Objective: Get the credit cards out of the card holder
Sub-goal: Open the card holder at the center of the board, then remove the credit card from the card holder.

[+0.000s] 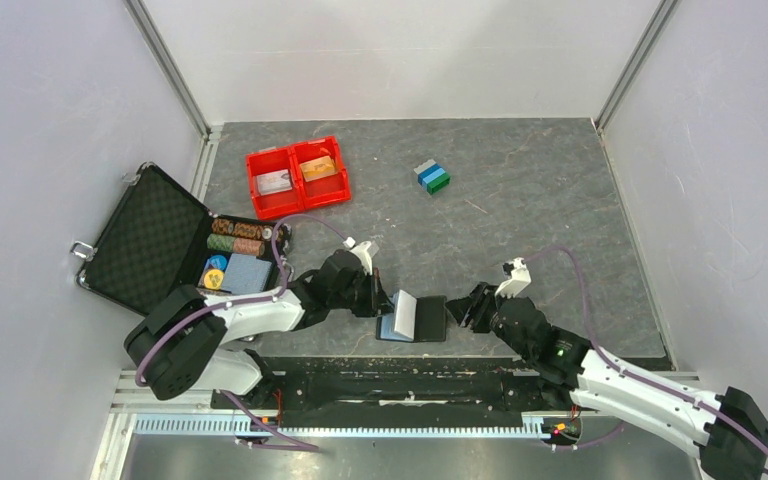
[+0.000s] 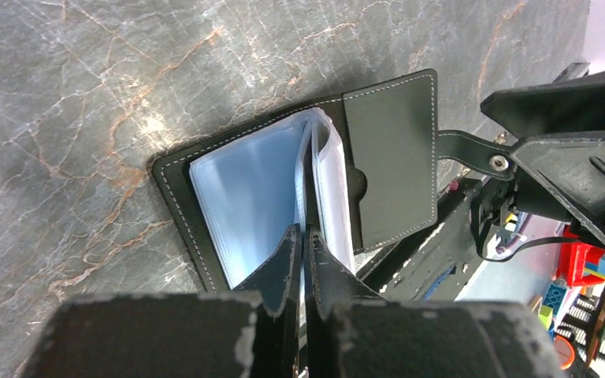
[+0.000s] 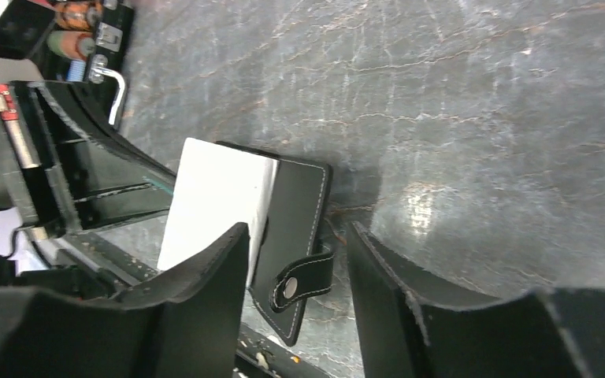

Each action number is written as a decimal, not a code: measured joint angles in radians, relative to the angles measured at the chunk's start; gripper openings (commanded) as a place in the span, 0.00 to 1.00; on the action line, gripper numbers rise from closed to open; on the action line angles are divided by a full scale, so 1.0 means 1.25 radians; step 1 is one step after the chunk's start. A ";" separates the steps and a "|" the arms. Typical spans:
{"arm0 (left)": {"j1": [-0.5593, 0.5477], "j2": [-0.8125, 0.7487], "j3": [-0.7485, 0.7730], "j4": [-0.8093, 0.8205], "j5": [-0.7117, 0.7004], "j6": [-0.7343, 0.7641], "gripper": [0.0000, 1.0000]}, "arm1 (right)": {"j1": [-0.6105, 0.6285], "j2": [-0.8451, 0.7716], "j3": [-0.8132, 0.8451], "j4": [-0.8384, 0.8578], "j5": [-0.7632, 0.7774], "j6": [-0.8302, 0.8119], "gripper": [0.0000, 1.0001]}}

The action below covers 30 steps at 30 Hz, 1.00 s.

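Observation:
The card holder (image 1: 428, 322) lies open on the table near the front edge, black with clear bluish sleeves (image 2: 244, 197). My left gripper (image 1: 385, 298) is shut on one sleeve page (image 3: 213, 201), which it holds upright from the spine; its fingertips (image 2: 290, 240) pinch the page edge. My right gripper (image 1: 457, 310) stands open just right of the holder, its fingers either side of the snap strap (image 3: 299, 283) without touching it. No card shows in the sleeves. An orange credit card (image 1: 318, 168) and a whitish one (image 1: 274, 181) lie in the red tray (image 1: 297, 200).
An open black foam-lined case (image 1: 150, 235) with poker chips (image 1: 235, 237) sits at the left. Stacked grey, blue and green blocks (image 1: 432, 177) stand at the back. White walls close in both sides. The metal rail (image 1: 400, 385) runs just in front of the holder.

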 measured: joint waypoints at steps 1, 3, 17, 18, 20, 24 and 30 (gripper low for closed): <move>0.000 -0.002 0.000 0.001 0.003 0.000 0.02 | 0.000 0.001 0.013 -0.034 0.008 -0.010 0.57; 0.000 -0.011 0.000 0.001 0.010 0.000 0.02 | 0.000 0.002 0.045 -0.085 0.016 -0.030 0.63; -0.035 -0.043 0.048 -0.074 -0.020 -0.001 0.02 | 0.000 0.124 0.220 -0.143 -0.031 -0.122 0.69; -0.040 -0.043 0.054 -0.085 -0.030 -0.002 0.02 | 0.001 0.145 0.220 -0.130 -0.045 -0.120 0.69; -0.045 -0.043 0.063 -0.101 -0.040 -0.007 0.02 | 0.004 0.183 0.220 -0.101 -0.073 -0.113 0.69; -0.052 -0.041 0.074 -0.129 -0.064 -0.030 0.02 | 0.034 0.242 0.220 -0.042 -0.099 -0.094 0.73; -0.058 -0.040 0.076 -0.150 -0.088 -0.062 0.02 | 0.085 0.325 0.220 -0.003 -0.093 -0.056 0.82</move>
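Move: My left hand already pinches the edge of the card sleeves. The holder's middle lies about 3 cm to its right, 2 cm back and 3 cm below. For my right hand, half open beside the holder, the raised sleeves are roughly 8 cm to the left, 1 cm back and 4 cm lower. The black right cover lies nearer, some 4 cm left, 1 cm back and 6 cm down. The blue-sleeved left cover is about 12 cm left, 2 cm back and 6 cm down. I lift my right hand about 6 cm clear of the right cover, then swing it some 7 cm left and back down towards the raised sleeves, opening the fingers wider and turning about 15 degrees counter-clockwise. My left hand stays shut on the sleeve edge and raises it by about 2 cm. ##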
